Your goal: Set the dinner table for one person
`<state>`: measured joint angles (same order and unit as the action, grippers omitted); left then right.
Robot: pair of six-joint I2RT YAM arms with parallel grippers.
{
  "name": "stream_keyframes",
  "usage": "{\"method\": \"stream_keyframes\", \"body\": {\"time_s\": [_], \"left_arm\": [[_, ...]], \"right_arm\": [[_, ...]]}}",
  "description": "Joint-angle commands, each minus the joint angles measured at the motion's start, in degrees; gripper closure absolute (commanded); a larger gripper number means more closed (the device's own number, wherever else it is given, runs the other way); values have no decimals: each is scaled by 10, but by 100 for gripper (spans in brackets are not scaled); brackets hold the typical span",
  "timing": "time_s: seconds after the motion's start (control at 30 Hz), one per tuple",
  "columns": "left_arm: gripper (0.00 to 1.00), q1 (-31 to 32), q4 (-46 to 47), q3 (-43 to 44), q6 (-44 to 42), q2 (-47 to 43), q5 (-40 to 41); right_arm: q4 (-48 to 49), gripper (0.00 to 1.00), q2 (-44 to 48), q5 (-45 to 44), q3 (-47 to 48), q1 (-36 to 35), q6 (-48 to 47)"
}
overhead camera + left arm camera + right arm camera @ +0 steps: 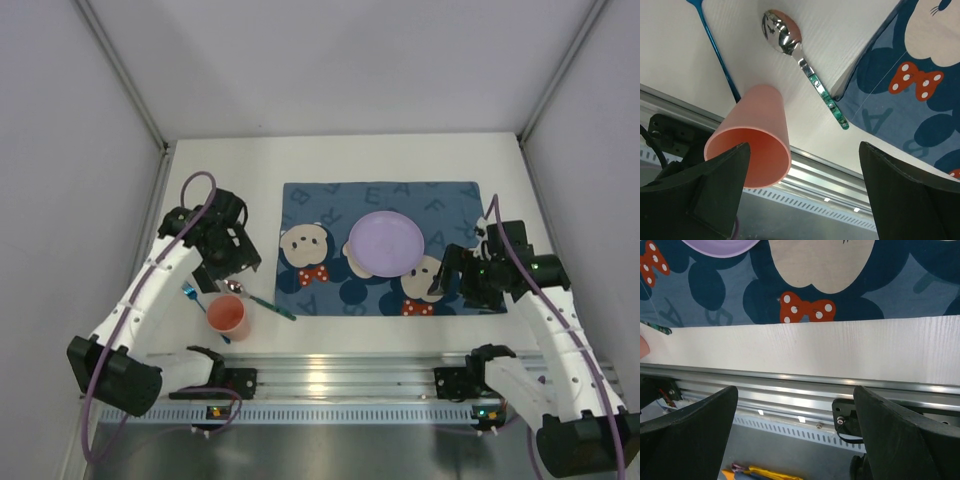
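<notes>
The white dinner table [350, 155] carries a blue mouse-print placemat [450, 200] with a round lilac plate [385, 243] on it. Left of the mat, an upright salmon cup [227, 315] stands near the front edge. A spoon [262, 302] with a green handle lies beside it, its handle tip on the mat's corner. A blue-handled utensil [193, 296] lies left of the cup. My left gripper [222, 262] hovers open just behind the cup [757, 135] and spoon [782, 32], holding nothing. My right gripper [455, 270] is open and empty over the mat's right front corner [890, 290].
An aluminium rail [340, 375] with both arm bases runs along the table's near edge. Grey walls enclose the table at the left, right and back. In the right wrist view a strip of bare tabletop [815, 345] separates the mat from the rail.
</notes>
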<state>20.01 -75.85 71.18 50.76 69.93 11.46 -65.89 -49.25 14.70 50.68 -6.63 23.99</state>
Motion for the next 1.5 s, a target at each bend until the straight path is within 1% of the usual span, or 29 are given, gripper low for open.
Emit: {"method": "stream_keyframes", "body": {"time_s": [0.0, 0.2, 0.3, 0.37, 0.4, 0.43, 0.47, 0.53, 0.57, 0.6, 0.63, 0.73, 0.77, 0.8, 0.83, 0.87, 0.93, 0.97, 1.0, 1.03, 1.1, 1.13, 1.17, 1.2, 1.23, 1.27, 1.33, 1.4, 1.47], "left_arm": [[7, 4, -60, -34, 22, -13, -44], [10, 23, -26, -82, 47, -24, -71], [13, 25, -11, -103, 47, -23, -73], [29, 25, 4, -116, 45, -19, -70], [41, 25, 10, -120, 45, -15, -68], [59, 26, 23, -123, 44, -11, -65], [66, 26, 30, -126, 42, -3, -64], [77, 26, 50, -133, 36, 11, -63], [88, 26, 55, -130, 30, 17, -63], [95, 26, 55, -122, 28, 23, -64], [100, 26, 51, -108, 27, 29, -61], [100, 29, 27, -31, 35, 42, -34], [100, 29, 21, 15, 39, 47, -32], [100, 29, 20, 41, 44, 53, -32], [100, 29, 22, 66, 50, 70, -36], [100, 29, 26, 113, 64, 79, -49], [100, 29, 44, 156, 81, 111, -65], [100, 29, 56, 189, 106, 119, -76], [100, 29, 97, 195, 125, 124, -101], [100, 29, 141, 191, 172, 121, -111], [100, 29, 255, 128, 231, 108, -190], [100, 29, 375, 101, 312, 100, -207], [100, 31, 420, 53, 354, 103, -228], [100, 35, 468, 35, 394, 108, -241], [100, 41, 529, 24, 426, 125, -251], [100, 46, 551, 18, 480, 135, -253], [100, 61, 582, 32, 510, 171, -251], [100, 75, 595, 82, 533, 199, -252], [100, 84, 618, 129, 553, 241, -263]], "right_arm": [[23, 0, 5, 5, -8, -7, -7], [30, 0, -6, 5, -11, -7, -7], [35, 0, -10, 5, -11, -7, -8], [38, 0, -12, 4, -14, -7, -7], [38, 0, -14, 4, -15, -7, -7], [39, 0, -15, 5, -15, -7, -8], [40, 0, -15, 6, -15, -7, -7], [41, 0, -17, 5, -15, -7, -9], [42, 0, -18, 5, -15, -7, -9], [42, 0, -20, 5, -16, -7, -8], [41, 0, -21, 5, -14, -7, -9], [37, 0, -22, 5, -3, -7, -10], [36, 0, -22, 4, 3, -8, -10], [36, 0, -20, 10, 19, -10, -5], [37, 0, -18, 16, 28, -21, -1], [44, 0, -17, 19, 40, -31, 5], [57, 0, -19, 20, 80, -72, 31], [70, 0, -24, 15, 95, -89, 39], [75, 0, -38, -1, 127, -125, 54], [81, 0, -48, -11, 143, -142, 59], [89, 0, -82, -46, 196, -180, 65], [91, 0, -96, -53, 216, -188, 64], [92, 0, -110, -60, 236, -197, 62], [92, 0, -141, -74, 258, -205, 57], [90, 0, -155, -82, 302, -218, 53], [90, 0, -168, -92, 324, -226, 48], [90, 0, -203, -129, 374, -243, 34], [94, 0, -238, -160, 395, -249, 21], [94, 0, -263, -171, 418, -256, 19]]}}
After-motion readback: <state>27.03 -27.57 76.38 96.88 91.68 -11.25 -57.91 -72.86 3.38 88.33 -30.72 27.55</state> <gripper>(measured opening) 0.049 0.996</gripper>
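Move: The cup stands upright about 7 cm back from the open left hand and 2 cm to its left, its middle some 8 cm below. The spoon lies about 5 cm back and 5 cm to the hand's right, the fork 9 cm back and 8 cm left, both on the table. From the open right hand, the cup is about 52 cm left and 8 cm back; the plate is some 16 cm left and 8 cm ahead. The cup's right-hand wall is pinched at the rim after the left hand sinks about 6 cm while drawing back and closing. The hand then rises and sweeps forward and right to the mat's far left, tipping some 50 degrees so its fingers swing rightward. Later the open right hand lifts about 15 cm, going forward and left over the plate's right side towards the cup. ##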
